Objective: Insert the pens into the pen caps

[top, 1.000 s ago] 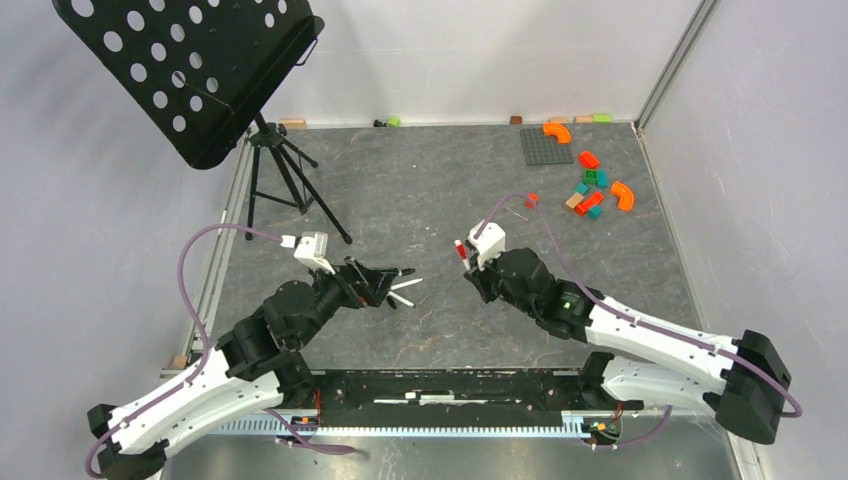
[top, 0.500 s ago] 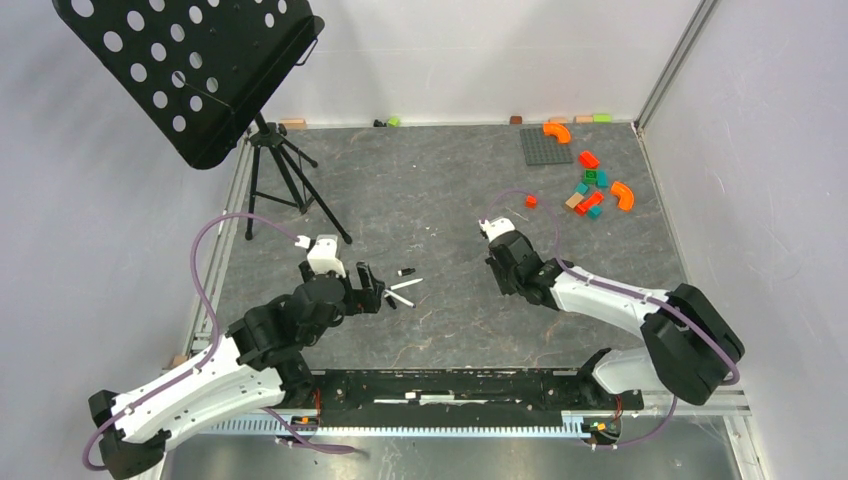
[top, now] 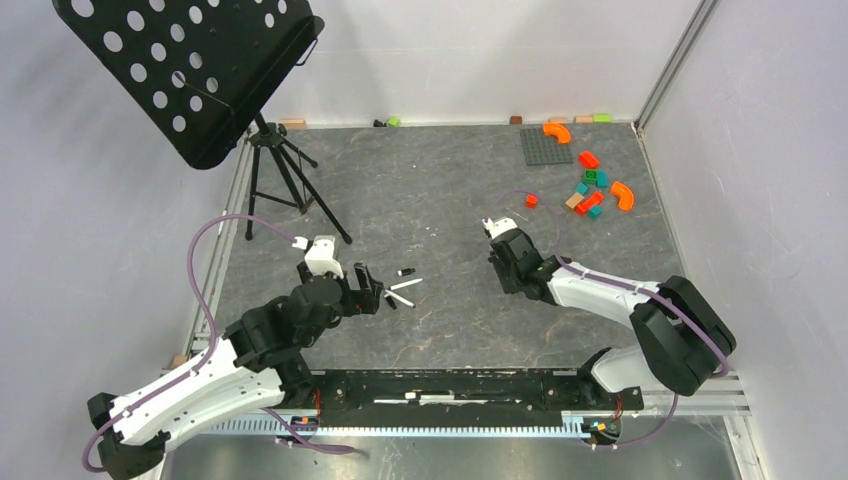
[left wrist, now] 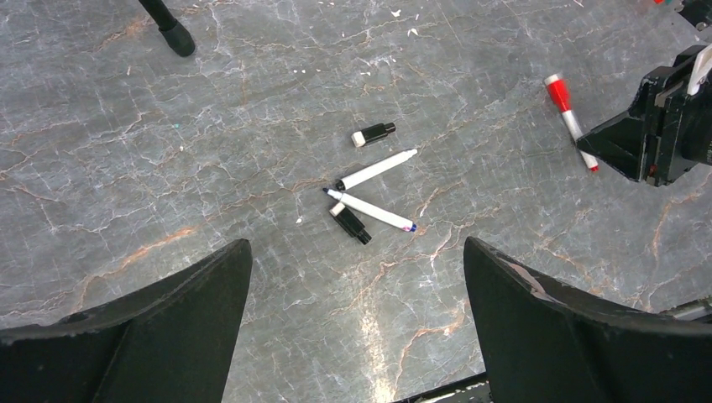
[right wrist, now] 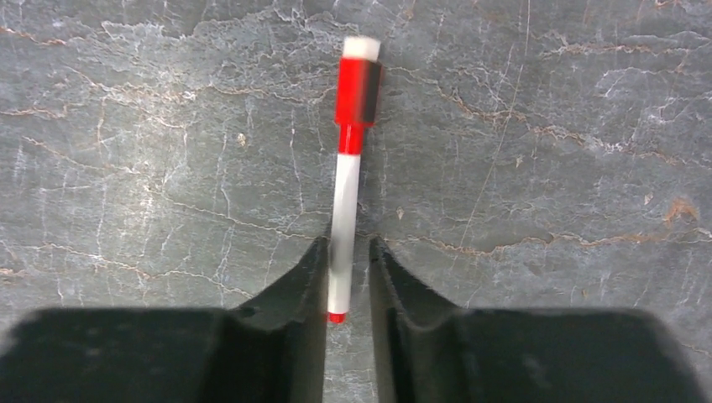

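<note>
Two uncapped white pens (left wrist: 378, 168) (left wrist: 370, 210) lie crossed on the table between two black caps (left wrist: 374, 134) (left wrist: 351, 224); the top view shows them as a small cluster (top: 405, 285). My left gripper (left wrist: 354, 245) (top: 368, 287) is wide open and empty just short of them. A third white pen (right wrist: 344, 210) with a red cap (right wrist: 356, 91) on it lies on the table. My right gripper (right wrist: 348, 245) (top: 498, 258) straddles its rear end with the jaws narrowly apart and a gap on the right side. This pen also shows in the left wrist view (left wrist: 571, 122).
A black music stand (top: 190, 70) on a tripod (top: 290, 180) stands at the back left. Coloured toy blocks (top: 590, 190) and a grey baseplate (top: 546, 146) lie at the back right. Walls border the table at the back, left and right.
My right arm has lowered the red-capped pen from the air onto the table. My left gripper has drawn back from the pens and caps.
</note>
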Controlling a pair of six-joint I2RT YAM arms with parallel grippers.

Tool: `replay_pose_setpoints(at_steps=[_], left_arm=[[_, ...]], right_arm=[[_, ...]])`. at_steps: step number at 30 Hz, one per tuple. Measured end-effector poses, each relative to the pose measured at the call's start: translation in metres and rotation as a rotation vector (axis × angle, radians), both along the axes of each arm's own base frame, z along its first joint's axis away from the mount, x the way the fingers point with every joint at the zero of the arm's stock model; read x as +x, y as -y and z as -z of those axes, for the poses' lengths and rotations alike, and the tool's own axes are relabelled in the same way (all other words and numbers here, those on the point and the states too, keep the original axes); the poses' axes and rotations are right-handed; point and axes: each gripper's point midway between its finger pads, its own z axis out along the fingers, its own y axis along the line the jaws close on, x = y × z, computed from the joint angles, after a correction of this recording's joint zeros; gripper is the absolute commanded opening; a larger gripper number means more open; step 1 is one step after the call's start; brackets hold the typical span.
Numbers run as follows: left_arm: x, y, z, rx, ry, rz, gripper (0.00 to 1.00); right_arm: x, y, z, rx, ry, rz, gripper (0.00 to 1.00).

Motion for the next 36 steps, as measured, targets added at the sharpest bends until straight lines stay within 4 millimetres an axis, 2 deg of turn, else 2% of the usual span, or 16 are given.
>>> replay_pose_setpoints(at_steps=[2, 7, 10, 15, 18, 23, 28, 34, 36], left_arm=[[0.000, 0.000, 0.000, 0.000, 0.000, 0.000, 0.99], [0.000, 0.000, -0.001, -0.002, 0.001, 0.000, 0.99], [-0.001, 0.000, -0.001, -0.006, 0.001, 0.003, 0.99], [-0.007, -0.001, 0.001, 0.001, -0.023, 0.026, 0.99], [-0.013, -0.002, -0.009, -0.019, -0.026, 0.047, 1.00], [-0.022, -0.008, -0.043, -0.094, 0.011, 0.070, 1.00], [-0.029, -0.021, -0.068, -0.150, 0.058, 0.061, 1.00], [-0.028, -0.029, -0.060, -0.124, 0.035, 0.022, 1.00], [-0.025, -0.027, -0.050, -0.088, -0.004, -0.006, 0.99]], right_arm=[[0.001, 0.000, 0.000, 0.003, -0.001, 0.002, 0.41], [0.003, -0.002, -0.004, 0.012, 0.002, -0.006, 0.53], [0.006, -0.004, -0.015, 0.023, 0.022, -0.015, 0.57], [0.011, -0.011, -0.044, 0.075, 0.087, -0.042, 0.61], [0.010, -0.019, -0.062, 0.132, 0.120, -0.081, 0.63], [0.006, -0.033, -0.087, 0.219, 0.169, -0.137, 0.63], [-0.007, -0.058, -0.100, 0.270, 0.180, -0.237, 0.63], [-0.031, -0.110, -0.124, 0.308, 0.199, -0.406, 0.63], [-0.033, -0.118, -0.129, 0.310, 0.213, -0.416, 0.63]])
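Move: The blue-ended white pen lies about 26 cm left and 4 cm back of the right hand, 1 cm lower; the black-ended pen is level with that hand and 25 cm left. The capped red pen's middle is just 4 cm ahead of it. From the left hand, the near black cap lies some 10 cm ahead, 4 cm right and 15 cm below, the far black cap roughly 18 cm ahead and 7 cm right. Open the right fingers wider off the capped red pen, lift clear by about 13 cm, then swing left some 12 cm and slightly back towards the loose white pens, turning the wrist counter-clockwise and tipping the fingers up a little. Meanwhile raise the wide-open left hand and draw it back and left from the pens, letting it sink slightly at the end. ##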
